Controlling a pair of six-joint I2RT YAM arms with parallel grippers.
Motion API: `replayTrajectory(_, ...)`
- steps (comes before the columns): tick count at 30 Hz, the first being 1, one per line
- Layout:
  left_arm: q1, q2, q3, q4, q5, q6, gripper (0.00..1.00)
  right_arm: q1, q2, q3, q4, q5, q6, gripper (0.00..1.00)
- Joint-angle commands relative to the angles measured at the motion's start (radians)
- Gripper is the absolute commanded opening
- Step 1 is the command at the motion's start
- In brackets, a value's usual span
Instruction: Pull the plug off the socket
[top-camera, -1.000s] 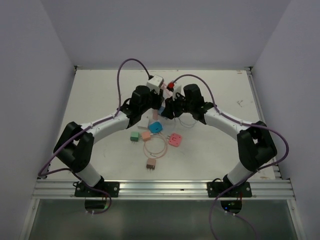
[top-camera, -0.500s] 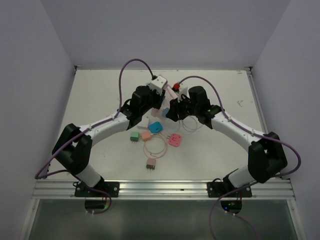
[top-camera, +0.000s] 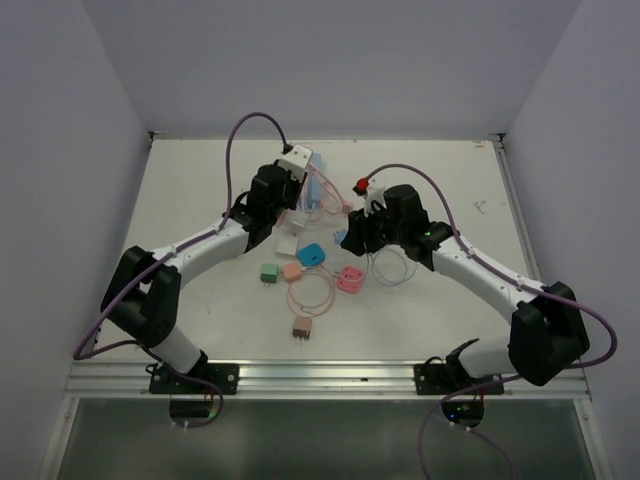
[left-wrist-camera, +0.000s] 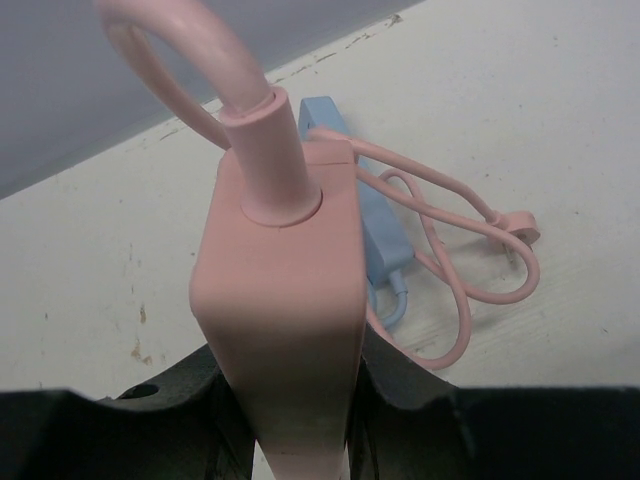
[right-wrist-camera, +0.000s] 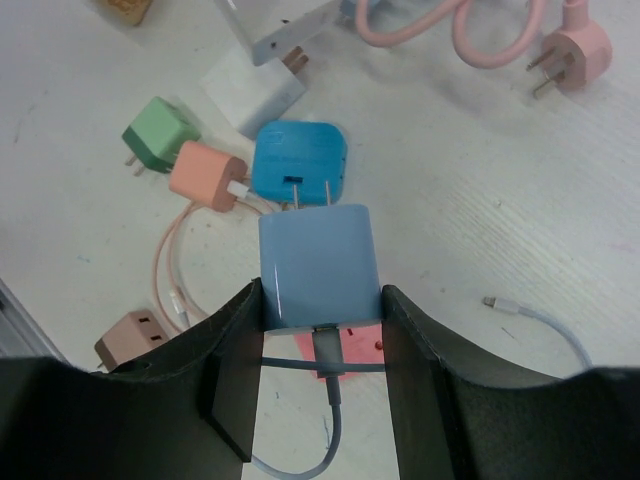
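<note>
The plug (right-wrist-camera: 318, 265) is a light blue cube charger with two bare prongs and a grey-blue cable trailing from its back. My right gripper (right-wrist-camera: 320, 300) is shut on its sides and holds it above the table, free of the socket. In the left wrist view the socket (left-wrist-camera: 280, 290) is a pink block with a thick pink cable rising from its end. My left gripper (left-wrist-camera: 290, 400) is shut on the socket's sides. From above, the left gripper (top-camera: 300, 195) and right gripper (top-camera: 347, 240) stand apart at mid table.
Loose chargers lie below the plug: bright blue (right-wrist-camera: 300, 160), orange (right-wrist-camera: 205, 178), green (right-wrist-camera: 160, 135), white (right-wrist-camera: 258, 95), brown (right-wrist-camera: 130, 345). A pink cable plug (right-wrist-camera: 580, 50) lies near mid table, between the grippers. A light blue block (left-wrist-camera: 370, 210) with looped pink cable (left-wrist-camera: 470, 260) lies beyond the socket.
The two grippers, close together a second ago, have drawn apart. The right one moved right and nearer with the plug; the left moved left and back with the socket.
</note>
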Motion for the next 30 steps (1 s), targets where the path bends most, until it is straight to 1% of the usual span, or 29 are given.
replayTrajectory(1, 0.006, -0.099, 0.086, 0.068, -0.056, -0.025, 0.00, -0.019, 0.029, -0.009, 0.029, 0.098, 0.064, 0.00)
replayTrajectory(4, 0.008, -0.120, 0.099, 0.029, -0.049, -0.058, 0.00, -0.060, 0.081, -0.027, 0.046, 0.103, 0.111, 0.01)
replayTrajectory(6, 0.008, -0.133, 0.096, 0.011, -0.033, -0.101, 0.00, -0.080, 0.131, -0.027, 0.055, 0.074, 0.131, 0.07)
replayTrajectory(11, 0.008, -0.174, 0.079, -0.029, 0.019, -0.158, 0.00, -0.105, 0.217, -0.027, 0.082, 0.075, 0.176, 0.21)
replayTrajectory(12, 0.008, -0.179, 0.079, -0.037, 0.027, -0.164, 0.00, -0.106, 0.230, -0.027, 0.098, 0.077, 0.176, 0.28)
replayTrajectory(13, 0.008, -0.186, 0.076, -0.041, 0.033, -0.170, 0.00, -0.106, 0.245, -0.032, 0.110, 0.083, 0.174, 0.33)
replayTrajectory(14, 0.008, -0.191, 0.067, -0.043, 0.041, -0.178, 0.00, -0.106, 0.248, -0.036, 0.124, 0.086, 0.173, 0.46)
replayTrajectory(17, 0.008, -0.203, 0.040, -0.026, 0.040, -0.183, 0.00, -0.106, 0.233, -0.041, 0.156, 0.078, 0.160, 0.63)
replayTrajectory(18, 0.009, -0.206, 0.034, -0.020, 0.040, -0.183, 0.00, -0.106, 0.227, -0.039, 0.161, 0.071, 0.145, 0.71)
replayTrajectory(21, 0.008, -0.203, 0.007, 0.003, 0.043, -0.193, 0.00, -0.105, 0.185, -0.033, 0.168, 0.014, 0.104, 0.83)
replayTrajectory(23, 0.008, -0.196, 0.003, 0.008, 0.055, -0.203, 0.00, -0.099, 0.153, -0.025, 0.176, -0.038, 0.084, 0.87)
replayTrajectory(26, 0.009, -0.194, -0.005, 0.011, 0.056, -0.210, 0.00, -0.076, 0.123, -0.015, 0.196, -0.108, 0.050, 0.91)
replayTrajectory(27, 0.008, -0.196, -0.006, 0.011, 0.058, -0.212, 0.00, -0.060, 0.121, -0.001, 0.237, -0.133, 0.039, 0.92)
replayTrajectory(30, 0.008, -0.202, -0.017, 0.017, 0.056, -0.215, 0.00, -0.025, 0.141, 0.051, 0.263, -0.185, 0.010, 0.95)
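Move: The blue plug is already in the right gripper. Its spot on the bare table lies about 10 cm below that hand, some 3 cm ahead and 4 cm to the right. The pink block sits some 6 cm nearer and 2 cm left of that spot, the flat blue adapter about 12 cm left of it and level, the salmon plug roughly 13 cm left of the hand and 1 cm back. From the left hand, the spot is about 10 cm back, 15 cm right and 13 cm down. Lower the right gripper about 10 cm with the blue plug, easing forward and right and tipping the fingers down, to the clear table beyond the pink block; open wide to let go, then lift off some 6 cm and swing left. Meanwhile draw the left gripper back and up, then sink slightly, rolling its left side down, keeping its pinch on the pink socket strip. ##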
